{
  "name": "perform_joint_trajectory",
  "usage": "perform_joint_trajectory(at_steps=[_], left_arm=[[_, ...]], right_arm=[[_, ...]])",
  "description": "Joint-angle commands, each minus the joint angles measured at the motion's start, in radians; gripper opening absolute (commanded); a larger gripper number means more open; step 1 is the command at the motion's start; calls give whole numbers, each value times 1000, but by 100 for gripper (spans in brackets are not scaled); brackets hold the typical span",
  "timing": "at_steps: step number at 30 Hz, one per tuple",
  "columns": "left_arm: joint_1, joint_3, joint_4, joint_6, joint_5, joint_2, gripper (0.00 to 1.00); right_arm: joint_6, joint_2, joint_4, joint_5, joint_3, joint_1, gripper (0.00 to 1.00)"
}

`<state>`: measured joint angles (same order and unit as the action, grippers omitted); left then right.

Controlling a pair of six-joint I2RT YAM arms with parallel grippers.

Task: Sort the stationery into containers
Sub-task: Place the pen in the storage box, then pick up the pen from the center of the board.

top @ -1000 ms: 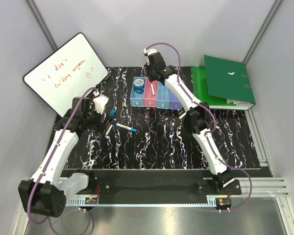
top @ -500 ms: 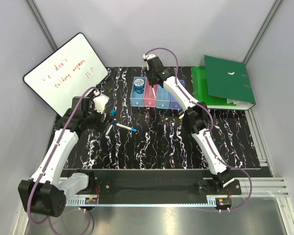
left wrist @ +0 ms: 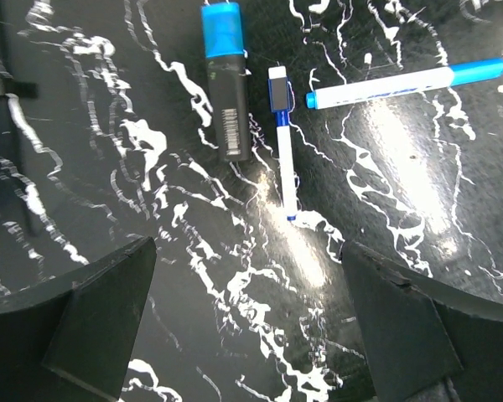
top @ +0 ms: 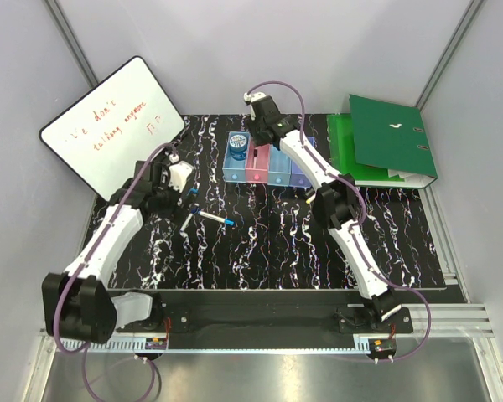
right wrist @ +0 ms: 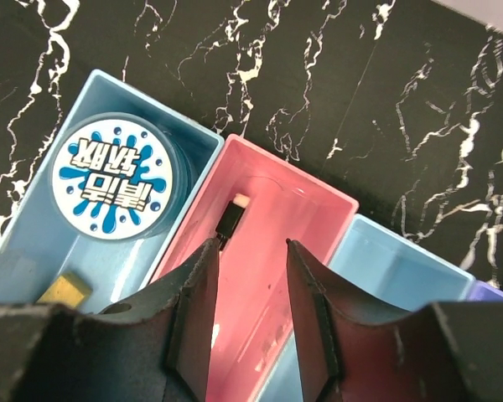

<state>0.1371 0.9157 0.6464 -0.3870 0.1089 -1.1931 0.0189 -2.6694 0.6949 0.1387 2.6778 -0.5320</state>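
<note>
My right gripper (right wrist: 251,247) (top: 263,139) hangs open over the pink bin (right wrist: 318,205) of the containers (top: 268,165). A white marker with a black cap (right wrist: 231,218) lies loose inside that bin, partly hidden by one finger. The blue bin (right wrist: 33,243) beside it holds a round blue roll (right wrist: 121,177) and a small yellow piece (right wrist: 64,289). My left gripper (left wrist: 251,335) (top: 183,184) is wide open above the mat. Just ahead of it lie a dark highlighter with a blue cap (left wrist: 226,84), a slim white pen (left wrist: 283,142) and a blue-capped white marker (left wrist: 402,81).
A whiteboard with red writing (top: 109,121) leans at the back left. Green ring binders (top: 386,142) lie at the back right. The light blue bin (right wrist: 402,268) and the purple bin (top: 299,170) stand to the right of the pink one. A small yellowish item (top: 308,199) shows beside the right arm.
My right gripper has opened, and the black-capped marker now lies free in the pink bin. The left arm has shifted only slightly, over the pens on the mat.
</note>
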Motion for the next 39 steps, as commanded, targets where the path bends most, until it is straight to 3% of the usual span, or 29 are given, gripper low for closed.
perform_joint_trajectory(at_steps=[1,7,11,18,27,32,39], left_arm=[[-5,8,-103,7,25,-100,99],[-4,32,-182,-15,12,-253,99],[-2,75,-183,-16,15,-336,86],[32,97,-200,-16,6,-434,82],[110,107,-206,22,-5,-433,73],[128,98,-217,28,-21,-454,63],[130,100,-240,34,-71,-494,58]], right_arm=[[58,182,-34,10,-15,-5,46],[104,337,-35,19,-98,-5,45],[115,408,-34,32,-136,-5,45],[128,494,-34,48,-190,-5,45],[139,517,-35,64,-197,-17,45],[138,516,-35,64,-191,-23,45],[138,523,-35,65,-200,-25,44]])
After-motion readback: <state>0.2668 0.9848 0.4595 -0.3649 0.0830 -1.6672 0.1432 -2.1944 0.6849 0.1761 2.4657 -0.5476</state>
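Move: Ahead and to the right of the left hand, about 4 cm each way and 12 cm down, lies the small blue-and-white pen; the black highlighter is 6 cm beyond that pen and 1 cm to its left, the blue-capped marker 9 cm to the pen's right, level with it. For the right hand, the boxed pen is roughly 3 cm back, 1 cm left and 6 cm down; the eraser tub is level ahead, some 8 cm left and 5 cm down. Sinking some 10 cm towards the small pen, the left hand first eases forward while its fingers tip steeper, then slides right about 4 cm, narrowing its wide-open fingers to straddle the pen from just above. The right hand, already open, rises about 20 cm clear of the pink compartment, drawing back and a little right with its fingers tilting up, then hovers. ##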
